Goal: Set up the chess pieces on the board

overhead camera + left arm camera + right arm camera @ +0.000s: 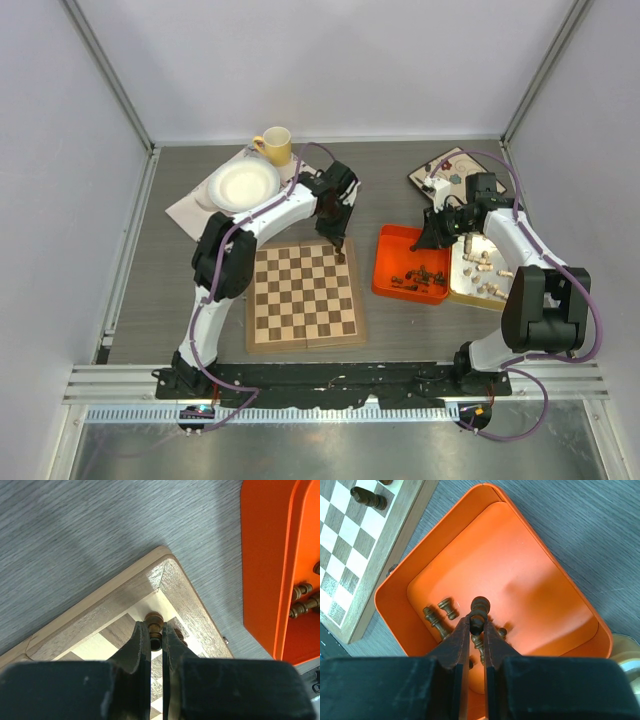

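The board (305, 295) lies in front of the left arm. My left gripper (340, 250) is over its far right corner, shut on a dark chess piece (154, 621) that stands on the corner square (150, 605). A second dark piece (181, 637) shows just right of the fingers. My right gripper (476, 625) hangs over the orange tray (530, 585), shut on another dark piece (480, 606). Several dark pieces (442, 612) lie loose in that tray. Pale pieces (485, 265) rest in a cream tray to its right.
A yellow mug (274, 145) and a white bowl (243, 185) on a cloth sit at the back left. A floral plate (452, 170) lies at the back right. The orange tray (392, 262) is close beside the board's right edge.
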`<state>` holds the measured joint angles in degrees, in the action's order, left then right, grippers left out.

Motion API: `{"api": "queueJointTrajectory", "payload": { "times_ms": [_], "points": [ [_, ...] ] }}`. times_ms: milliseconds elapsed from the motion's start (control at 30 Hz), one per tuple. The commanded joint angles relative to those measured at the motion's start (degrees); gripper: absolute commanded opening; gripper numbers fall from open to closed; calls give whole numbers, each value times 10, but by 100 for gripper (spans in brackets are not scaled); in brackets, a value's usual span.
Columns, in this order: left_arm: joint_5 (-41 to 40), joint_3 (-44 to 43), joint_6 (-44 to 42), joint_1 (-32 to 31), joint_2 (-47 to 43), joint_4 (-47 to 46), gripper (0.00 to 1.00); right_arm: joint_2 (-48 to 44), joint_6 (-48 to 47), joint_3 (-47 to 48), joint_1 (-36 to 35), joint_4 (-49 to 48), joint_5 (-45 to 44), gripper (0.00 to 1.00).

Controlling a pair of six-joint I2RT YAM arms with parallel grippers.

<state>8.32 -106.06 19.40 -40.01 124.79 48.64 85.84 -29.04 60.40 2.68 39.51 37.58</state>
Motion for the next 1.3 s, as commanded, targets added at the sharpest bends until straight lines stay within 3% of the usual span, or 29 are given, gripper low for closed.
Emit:
{"api": "queueJointTrajectory", "payload": {
  "times_ms": [0,400,800,1267],
  "points": [
    [-5,-31,-7,-4,5,8,5,-6,-10,2,-3,-2,3,1],
    [-12,-37,-6,-4,10,7,5,-5,-15,3,-3,2,3,1],
    [-9,-36,-6,-4,12,10,11,-3,-15,4,-3,4,4,1],
    [-8,-40,-1,-4,12,9,32,-2,-16,5,-3,5,5,1]
  ]
}}
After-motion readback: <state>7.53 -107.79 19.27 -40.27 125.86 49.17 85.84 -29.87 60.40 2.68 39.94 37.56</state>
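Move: The left hand already holds a dark chess piece by its top, right over the light corner square at the board's far right; that square is about 3 cm straight below it. Another dark piece stands one square, some 3 cm, nearer the base, and the orange tray's middle is roughly 16 cm to the right and 3 cm back. From the right hand, the corner square lies about 16 cm to the left, level fore and aft, and some 6 cm lower. Forward by a bare half centimetre, with a hint of right, the left hand nudges the gripped piece outward over the corner square, then stops there. Its fingers part to about a third of their range and let go of the piece's top, staying low on either side. The right hand stays in place over the tray, still pinching its own dark piece. ##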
